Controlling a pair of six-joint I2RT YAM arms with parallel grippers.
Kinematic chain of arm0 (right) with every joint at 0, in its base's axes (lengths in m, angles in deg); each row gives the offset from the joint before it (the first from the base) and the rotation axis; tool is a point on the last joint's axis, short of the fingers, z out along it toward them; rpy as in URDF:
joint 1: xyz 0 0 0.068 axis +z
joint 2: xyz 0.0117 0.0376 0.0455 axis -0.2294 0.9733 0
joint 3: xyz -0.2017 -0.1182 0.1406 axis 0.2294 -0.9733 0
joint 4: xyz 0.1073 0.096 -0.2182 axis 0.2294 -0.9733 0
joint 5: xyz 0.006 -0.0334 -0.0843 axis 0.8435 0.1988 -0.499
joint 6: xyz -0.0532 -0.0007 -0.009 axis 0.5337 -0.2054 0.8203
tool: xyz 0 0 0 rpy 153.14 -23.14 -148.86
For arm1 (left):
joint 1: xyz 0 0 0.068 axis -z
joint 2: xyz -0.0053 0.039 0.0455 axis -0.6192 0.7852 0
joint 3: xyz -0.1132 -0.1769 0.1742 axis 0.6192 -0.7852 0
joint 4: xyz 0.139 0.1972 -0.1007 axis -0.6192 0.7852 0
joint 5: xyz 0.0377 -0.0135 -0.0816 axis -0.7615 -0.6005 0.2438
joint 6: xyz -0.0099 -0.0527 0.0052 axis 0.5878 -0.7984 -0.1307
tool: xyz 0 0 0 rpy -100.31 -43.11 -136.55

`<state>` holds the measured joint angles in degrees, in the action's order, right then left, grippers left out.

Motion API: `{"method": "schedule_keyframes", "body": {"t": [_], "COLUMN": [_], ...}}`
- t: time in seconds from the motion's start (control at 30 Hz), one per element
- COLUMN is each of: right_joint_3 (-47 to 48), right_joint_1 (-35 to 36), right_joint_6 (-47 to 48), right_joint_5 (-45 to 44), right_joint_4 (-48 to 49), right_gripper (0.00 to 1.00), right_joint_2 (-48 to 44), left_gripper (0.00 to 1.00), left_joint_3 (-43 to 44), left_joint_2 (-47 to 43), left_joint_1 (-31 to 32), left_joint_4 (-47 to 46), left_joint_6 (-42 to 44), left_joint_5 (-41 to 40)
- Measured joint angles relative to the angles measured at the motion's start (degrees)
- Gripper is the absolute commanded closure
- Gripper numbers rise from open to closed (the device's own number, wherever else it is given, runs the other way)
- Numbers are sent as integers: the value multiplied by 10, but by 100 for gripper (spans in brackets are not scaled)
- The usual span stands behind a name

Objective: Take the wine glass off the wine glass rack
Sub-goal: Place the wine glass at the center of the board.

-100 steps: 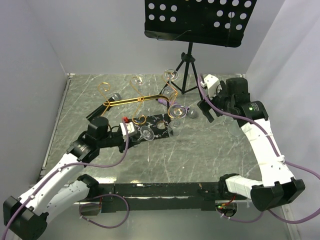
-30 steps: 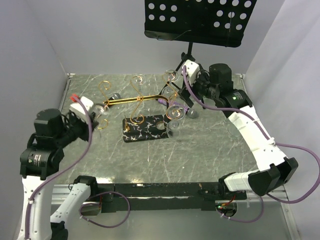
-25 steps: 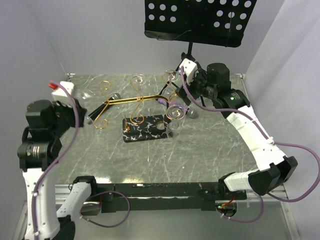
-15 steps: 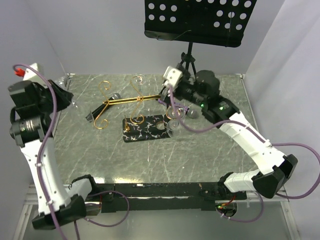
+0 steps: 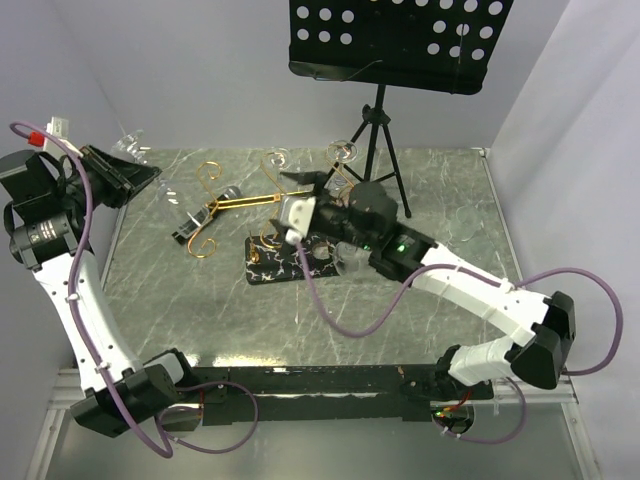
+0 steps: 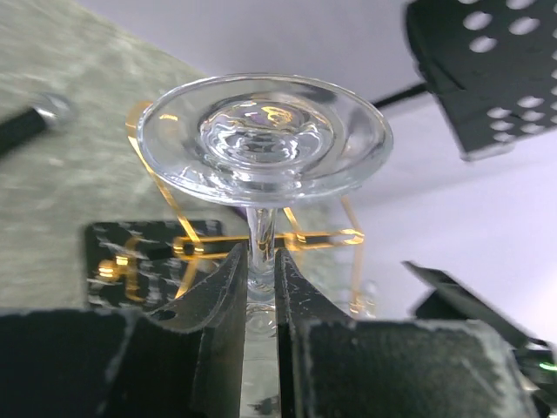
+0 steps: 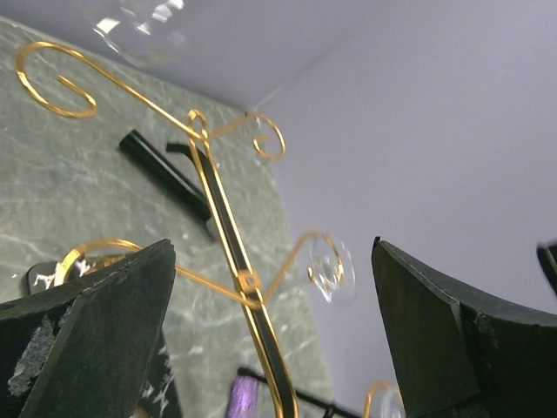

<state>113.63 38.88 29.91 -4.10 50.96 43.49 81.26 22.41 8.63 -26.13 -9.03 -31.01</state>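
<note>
My left gripper (image 6: 259, 261) is shut on the stem of a clear wine glass (image 6: 261, 135), whose round foot faces the left wrist camera. From above, that gripper (image 5: 140, 166) is raised high at the far left with the wine glass (image 5: 130, 146), well clear of the wine glass rack (image 5: 240, 202). The rack's gold arms spread over its black veined base (image 5: 285, 262). My right gripper (image 5: 312, 188) hovers open over the middle of the rack. In the right wrist view its jaws (image 7: 274, 287) stand wide around the gold pole (image 7: 235, 252), holding nothing. Another glass (image 7: 331, 270) hangs on a curled arm.
A black music stand (image 5: 400, 40) on a tripod (image 5: 378, 150) rises at the back. More glasses hang on the rack's far arms (image 5: 345, 150). A black microphone with a grey head lies left of the base. Grey walls close in on three sides.
My left arm has carried the glass up and away to the far left. The right arm has swung left from the rack's right side to over its middle, still open.
</note>
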Motion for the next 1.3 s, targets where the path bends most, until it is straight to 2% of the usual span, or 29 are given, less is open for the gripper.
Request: {"method": "schedule_keyframes", "body": {"t": [0.2,0.5,0.6,0.87,1.3], "right_joint_3": [-21,-16,17,61,124], "right_joint_1": [56,87,94,116,129], "right_joint_6": [82,204,232,278,278], "right_joint_5": [-14,-41,-62,-76,-116], "right_joint_4": [107,267,321,357,350], "right_gripper": [0,0,0,0,0], "right_joint_2": [53,166,219,301,306], "left_gripper": [99,99,99,99,99], "left_joint_3": [-15,-6,-6,-7,-7], "left_joint_2": [33,65,69,94,98], "left_joint_1": [-2,-4,-4,5,16], "left_joint_4": [-55,-53,-53,-53,-57], "left_joint_6": [-80,-119,-125,-145,-166], "left_joint_5": [74,90,90,91,94]}}
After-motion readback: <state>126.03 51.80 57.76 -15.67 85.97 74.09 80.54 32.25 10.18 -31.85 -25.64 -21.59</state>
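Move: The left gripper already holds the wine glass by the stem; its bowl hangs about 4 cm to the right, 3 cm back and 6 cm below that hand, and the open right gripper waits some 22 cm to the right, 3 cm back and 8 cm below. From the right gripper the bowl lies about 18 cm left, straight ahead 0, some 2 cm higher; the rack's left end is 14 cm left, 4 cm ahead, 12 cm below. Bring the right gripper, kept wide open, about 15 cm left over the rack's left part to the glass bowl, rolling it some 30 degrees so its forward side rises; let it dip, then lift it again to get the fingers astride the bowl. Keep the left grip on the stem, ease that hand about 3.5 cm forward and slightly down, and tilt the bowl towards the right gripper. ##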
